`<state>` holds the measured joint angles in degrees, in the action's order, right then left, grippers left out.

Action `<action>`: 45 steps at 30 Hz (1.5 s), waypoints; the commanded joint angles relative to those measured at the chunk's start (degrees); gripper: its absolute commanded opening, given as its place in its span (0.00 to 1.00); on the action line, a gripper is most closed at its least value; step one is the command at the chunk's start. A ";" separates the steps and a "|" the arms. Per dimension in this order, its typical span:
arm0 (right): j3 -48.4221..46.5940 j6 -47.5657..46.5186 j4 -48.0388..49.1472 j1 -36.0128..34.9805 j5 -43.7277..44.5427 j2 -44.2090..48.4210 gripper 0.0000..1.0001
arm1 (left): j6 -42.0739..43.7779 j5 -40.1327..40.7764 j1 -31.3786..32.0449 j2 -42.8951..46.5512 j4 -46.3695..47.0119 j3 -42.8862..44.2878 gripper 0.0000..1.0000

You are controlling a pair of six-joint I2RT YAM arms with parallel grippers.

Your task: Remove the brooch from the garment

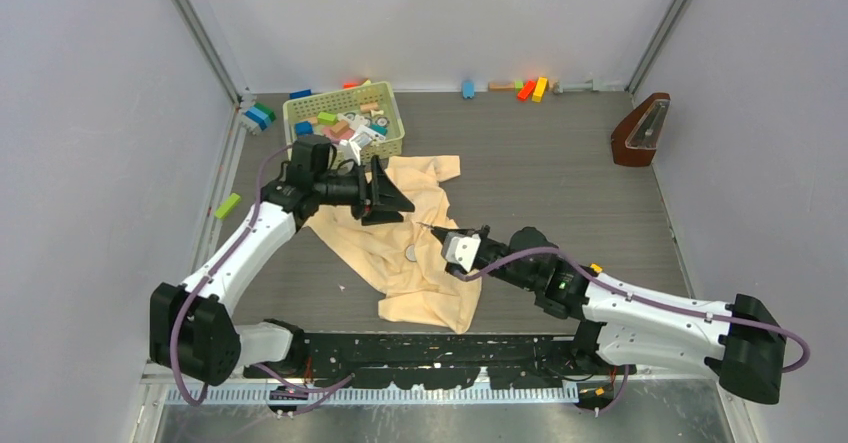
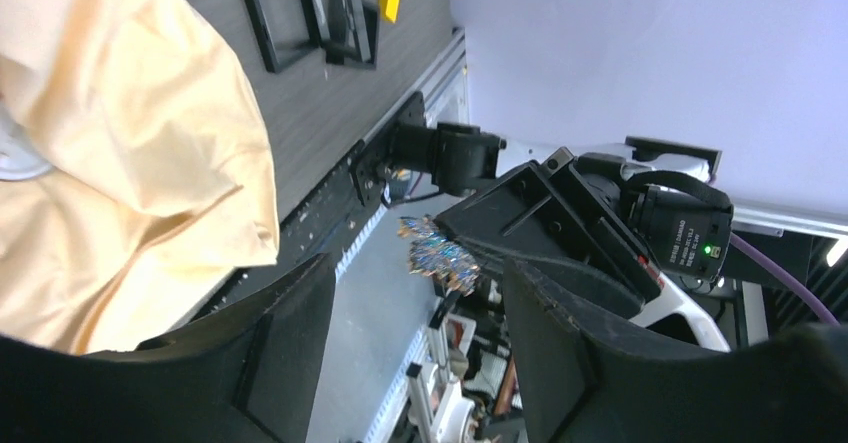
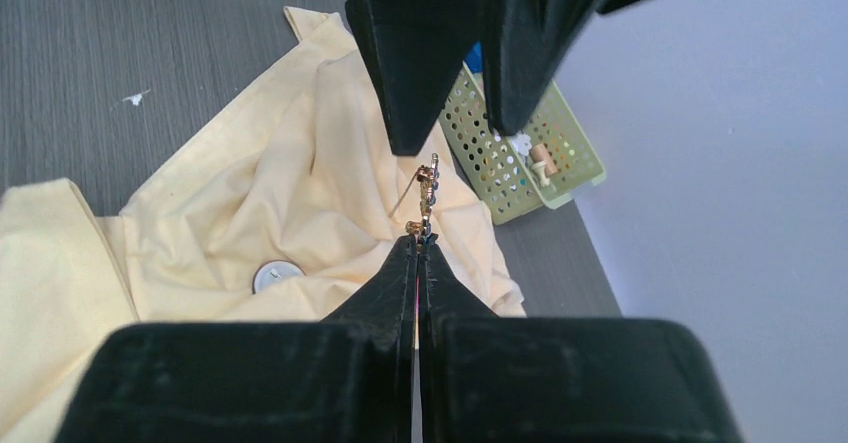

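The pale yellow garment (image 1: 420, 263) lies crumpled on the dark table. My right gripper (image 3: 420, 245) is shut on the tiny silvery, blue-glinting brooch (image 3: 427, 198), which sticks out past its fingertips. In the left wrist view the brooch (image 2: 440, 253) hangs in the air at the right gripper's tips, apart from the garment (image 2: 130, 163). My left gripper (image 1: 388, 195) is open and empty. It hovers over the garment's upper part and faces the right gripper (image 1: 432, 229). Its black fingers (image 3: 420, 53) show just beyond the brooch in the right wrist view.
A flat round grey disc (image 1: 410, 254) lies on the garment and also shows in the right wrist view (image 3: 277, 276). A green basket (image 1: 343, 121) of small blocks stands behind the garment. Black square trays (image 2: 310, 18) lie near the table's front edge. A brown metronome (image 1: 640, 131) stands at the far right.
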<state>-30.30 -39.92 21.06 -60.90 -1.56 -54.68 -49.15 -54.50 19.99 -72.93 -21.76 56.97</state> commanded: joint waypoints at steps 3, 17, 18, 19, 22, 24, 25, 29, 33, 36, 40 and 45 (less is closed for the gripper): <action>-0.53 21.28 0.52 0.82 4.43 3.49 0.00 | 1.28 1.38 -2.01 5.98 12.34 -5.78 0.65; -5.70 69.79 -3.03 18.61 -13.62 1.93 0.00 | -9.14 0.05 -3.73 7.55 50.56 -18.60 0.53; -6.54 71.47 -2.77 19.28 -16.36 0.64 0.00 | -10.27 -0.23 -3.73 6.86 53.14 -19.22 0.53; -6.88 75.03 -2.03 20.62 -18.65 -0.07 0.00 | -11.35 -0.59 -3.73 5.94 55.62 -19.50 0.52; -7.64 81.77 1.15 22.46 -22.27 -3.26 0.00 | -11.95 -0.23 -3.73 5.42 57.27 -19.77 0.53; -7.65 85.38 3.54 22.79 -23.50 -4.95 0.00 | -11.97 0.30 -3.65 5.66 57.27 -19.82 0.54; -7.66 87.12 5.26 22.90 -24.26 -5.46 0.00 | -11.90 0.36 -3.60 5.80 57.30 -19.93 0.55; -6.94 91.14 9.63 22.94 -25.28 -8.05 0.00 | -11.97 -0.39 -3.19 5.75 57.20 -19.59 0.57; -6.94 93.68 12.27 22.94 -26.63 -9.62 0.00 | -12.41 -2.36 -1.72 3.55 57.01 -18.78 0.52; -6.58 94.77 13.69 22.94 -26.71 -9.98 0.00 | -12.97 -2.85 -1.27 2.54 57.60 -18.75 0.47; -6.65 94.95 13.65 22.94 -27.01 -10.06 0.00 | -13.02 -2.45 -0.94 2.71 57.35 -19.03 0.45; -6.75 95.19 13.30 22.94 -27.42 -10.26 0.00 | -13.17 -2.77 -0.39 2.35 57.33 -18.49 0.35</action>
<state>-35.62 54.19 30.35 -38.06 -27.88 -64.84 -62.26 -55.79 19.14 -70.63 33.10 37.08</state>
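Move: In front of the left hand's open fingers, about 4 cm to its right and 2 cm back at nearly the same height, is the brooch, held in the right fingertips. The garment spreads roughly 20 cm below, its middle about 1 cm ahead and 2 cm to the left; a black frame lies about 20 cm to the right, 1 cm back. For the right hand, the left gripper's fingers are some 5 cm left and 3 cm ahead, about level. Keeping its pinch on the brooch, the right hand backs off about 3 cm to the right while going forward, then returns left and rises, rolling some 90 degrees clockwise seen along its fingers. The left hand first draws left, then goes forward and up, levelling its fingers, and eases back right to the brooch, partly closing. ##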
